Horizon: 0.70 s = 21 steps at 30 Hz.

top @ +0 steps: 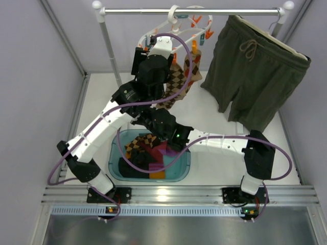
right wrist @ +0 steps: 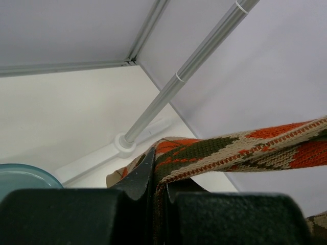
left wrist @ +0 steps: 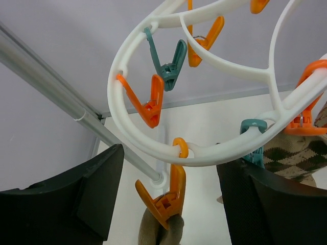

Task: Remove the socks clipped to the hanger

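Observation:
The white hanger [top: 190, 23] hangs from the rail, with orange and teal pegs. Argyle socks [top: 180, 81] dangle under it. My left gripper [top: 146, 45] is raised to the hanger's left end. In the left wrist view it stands open [left wrist: 171, 204] either side of an orange peg [left wrist: 168, 196], touching nothing. That peg hangs from the hanger ring [left wrist: 148, 148] and bites a tan sock [left wrist: 153, 229]. A second argyle sock [left wrist: 301, 155] hangs at the right. My right gripper [right wrist: 159, 173] is shut on an orange, olive and tan argyle sock [right wrist: 245, 145], low in the middle [top: 150, 120].
Olive-green shorts [top: 255, 71] hang at the rail's right end. A teal bin [top: 115, 163] near the arm bases holds several loose socks. The rail's upright post [top: 110, 46] stands left of the hanger, and white walls close in on both sides.

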Each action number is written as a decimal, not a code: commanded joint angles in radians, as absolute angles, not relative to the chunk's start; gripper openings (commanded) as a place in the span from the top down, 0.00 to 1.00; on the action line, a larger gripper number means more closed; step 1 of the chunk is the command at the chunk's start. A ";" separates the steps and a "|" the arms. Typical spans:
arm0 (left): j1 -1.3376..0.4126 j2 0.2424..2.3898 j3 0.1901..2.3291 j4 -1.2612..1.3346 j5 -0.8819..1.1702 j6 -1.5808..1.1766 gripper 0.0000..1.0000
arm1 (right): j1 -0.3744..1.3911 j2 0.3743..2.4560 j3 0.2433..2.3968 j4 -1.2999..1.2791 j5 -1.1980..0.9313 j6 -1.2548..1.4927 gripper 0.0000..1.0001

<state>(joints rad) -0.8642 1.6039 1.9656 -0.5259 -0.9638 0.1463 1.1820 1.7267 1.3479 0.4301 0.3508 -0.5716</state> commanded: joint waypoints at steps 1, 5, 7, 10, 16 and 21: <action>-0.859 1.600 1.965 -0.499 -0.979 0.146 0.24 | 1.200 1.678 1.344 0.451 0.336 -0.542 1.00; -0.859 1.595 1.948 -0.497 -0.976 0.143 0.30 | 1.200 1.672 1.350 0.456 0.331 -0.522 1.00; -0.859 1.598 1.945 -0.497 -0.980 0.143 0.40 | 1.200 1.672 1.356 0.454 0.328 -0.512 1.00; -0.859 1.600 1.947 -0.497 -0.982 0.141 0.52 | 1.200 1.667 1.356 0.454 0.331 -0.503 1.00; -0.859 1.605 1.979 -0.499 -0.976 0.152 0.84 | 1.198 1.649 1.332 0.456 0.334 -0.492 1.00; -0.859 1.609 1.988 -0.499 -0.965 0.150 1.00 | 1.198 1.576 1.205 0.506 0.336 -0.460 1.00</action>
<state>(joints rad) -0.8635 1.6085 1.9545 -0.5240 -0.9588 0.1448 1.1885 1.6722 1.2682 0.4347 0.3435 -0.5034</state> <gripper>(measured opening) 0.290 0.007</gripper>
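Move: The yellow-orange clip holding the sock hangs almost exactly between my open left fingertips, about 1 cm ahead and level with them. A teal clip hangs about 6 cm to its right, 2 cm farther out and 2 cm higher; an empty red-orange clip sits some 2 cm left, 5 cm farther out and 3 cm up. From my right hand, which already grips the sock's lower end, the yellow-orange clip is roughly 10 cm ahead, 8 cm right and 14 cm up. With my left hand almost in place, sinking only about half a centimetre, I close the fingers from both sides on the clip's levers until they stop partly open, the levers pinched together. My right hand keeps its shut grip and holds nearly still, then near the end starts drawing the sock back, down and to the right, away from the clip, by about 2 cm. ##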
